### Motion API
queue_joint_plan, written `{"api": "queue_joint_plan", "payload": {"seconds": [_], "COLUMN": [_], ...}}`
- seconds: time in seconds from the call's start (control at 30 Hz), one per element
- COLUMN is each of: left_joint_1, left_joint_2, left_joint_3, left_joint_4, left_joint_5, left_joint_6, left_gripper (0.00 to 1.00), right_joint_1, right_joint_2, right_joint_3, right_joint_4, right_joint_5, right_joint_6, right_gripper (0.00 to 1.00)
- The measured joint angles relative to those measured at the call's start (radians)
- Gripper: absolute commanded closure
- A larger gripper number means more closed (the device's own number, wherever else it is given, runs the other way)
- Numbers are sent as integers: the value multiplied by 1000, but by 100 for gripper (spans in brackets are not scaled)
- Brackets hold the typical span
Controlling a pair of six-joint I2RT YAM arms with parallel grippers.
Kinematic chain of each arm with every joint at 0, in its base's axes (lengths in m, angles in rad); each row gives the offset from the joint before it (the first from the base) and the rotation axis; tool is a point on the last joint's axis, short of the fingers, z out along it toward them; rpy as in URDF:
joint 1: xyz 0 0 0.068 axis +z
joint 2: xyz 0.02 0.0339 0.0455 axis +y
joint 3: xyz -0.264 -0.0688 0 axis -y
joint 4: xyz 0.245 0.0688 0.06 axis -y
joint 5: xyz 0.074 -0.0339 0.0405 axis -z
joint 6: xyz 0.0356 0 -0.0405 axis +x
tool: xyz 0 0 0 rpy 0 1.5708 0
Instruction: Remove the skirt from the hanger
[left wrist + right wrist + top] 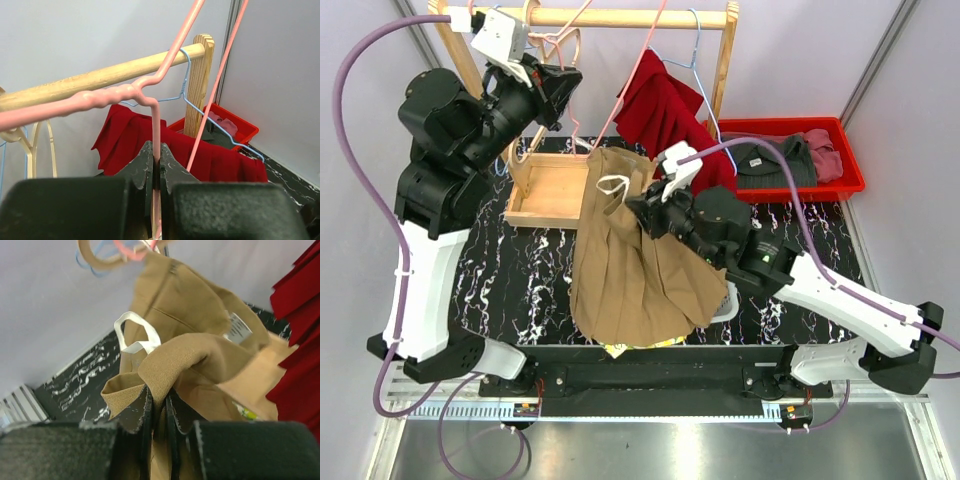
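Note:
A tan pleated skirt hangs down over the black marble table, and its waistband's upper corner meets the low end of the pink wire hanger. My left gripper is up by the rack, shut on the pink hanger's wire; in the left wrist view its jaws pinch the thin pink stem. My right gripper is shut on a fold of the skirt's waistband, with the cloth bunched between the jaws. A white hanging loop sticks out of the waistband.
A wooden rack rod spans the back, with a wooden base tray below. A red skirt hangs from it on a blue hanger. A red bin of clothes sits at the back right. Other hangers cluster behind the left arm.

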Motion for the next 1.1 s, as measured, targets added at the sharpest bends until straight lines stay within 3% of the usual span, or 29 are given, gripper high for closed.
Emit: {"api": "queue_joint_plan", "payload": {"seconds": [0.03,0.17,0.27,0.4,0.53,0.6,0.77,0.87,0.93,1.1], "left_joint_1": [0,0,0,-8,-9,-9,-9,-6,-3,0], "left_joint_2": [7,6,-12,-52,-83,-93,-118,-119,-121,-145], "left_joint_3": [4,5,3,-5,-5,-6,-40,-48,-54,-83], "left_joint_4": [0,18,19,18,18,18,13,13,10,2], "left_joint_5": [1,18,51,92,106,105,102,101,100,98], "left_joint_6": [0,2,4,7,22,33,58,59,62,79], "left_gripper": [100,100,100,100,100,100,100,100,100,100], "right_joint_1": [0,0,0,-1,-1,-1,-1,-2,-2,-2], "right_joint_2": [3,8,14,1,-54,-100,-249,-259,-224,11], "right_joint_3": [-19,-71,-68,-47,-34,-34,-6,18,-23,-150], "right_joint_4": [1,-26,-43,-52,-49,-45,-35,-29,-27,-55], "right_joint_5": [-10,2,50,98,135,145,145,149,143,95], "right_joint_6": [13,15,-13,-61,-87,-93,-98,-88,-70,-24], "right_gripper": [90,24,23,54,67,68,23,6,0,0]}}
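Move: My right hand still grips the tan skirt near its white loop, high over the white basket, whose middle is about 6 cm to the right, 1 cm back and 34 cm below. The red garment hangs some 16 cm ahead and 9 cm right, about level; the wooden tray is 15 cm ahead, 10 cm left and 38 cm down. From my left hand, holding the pink hanger, the basket is about 6 cm back, 14 cm right and 53 cm down. My right hand dips some 5 cm and spreads its fingers to let go of the skirt. It half closes them, swings up and to the right, then turns back down and left with the fingers opening wide, ending about 9 cm below its start over the cloth. My left hand keeps hold of the hanger and draws it back about 5 cm. ##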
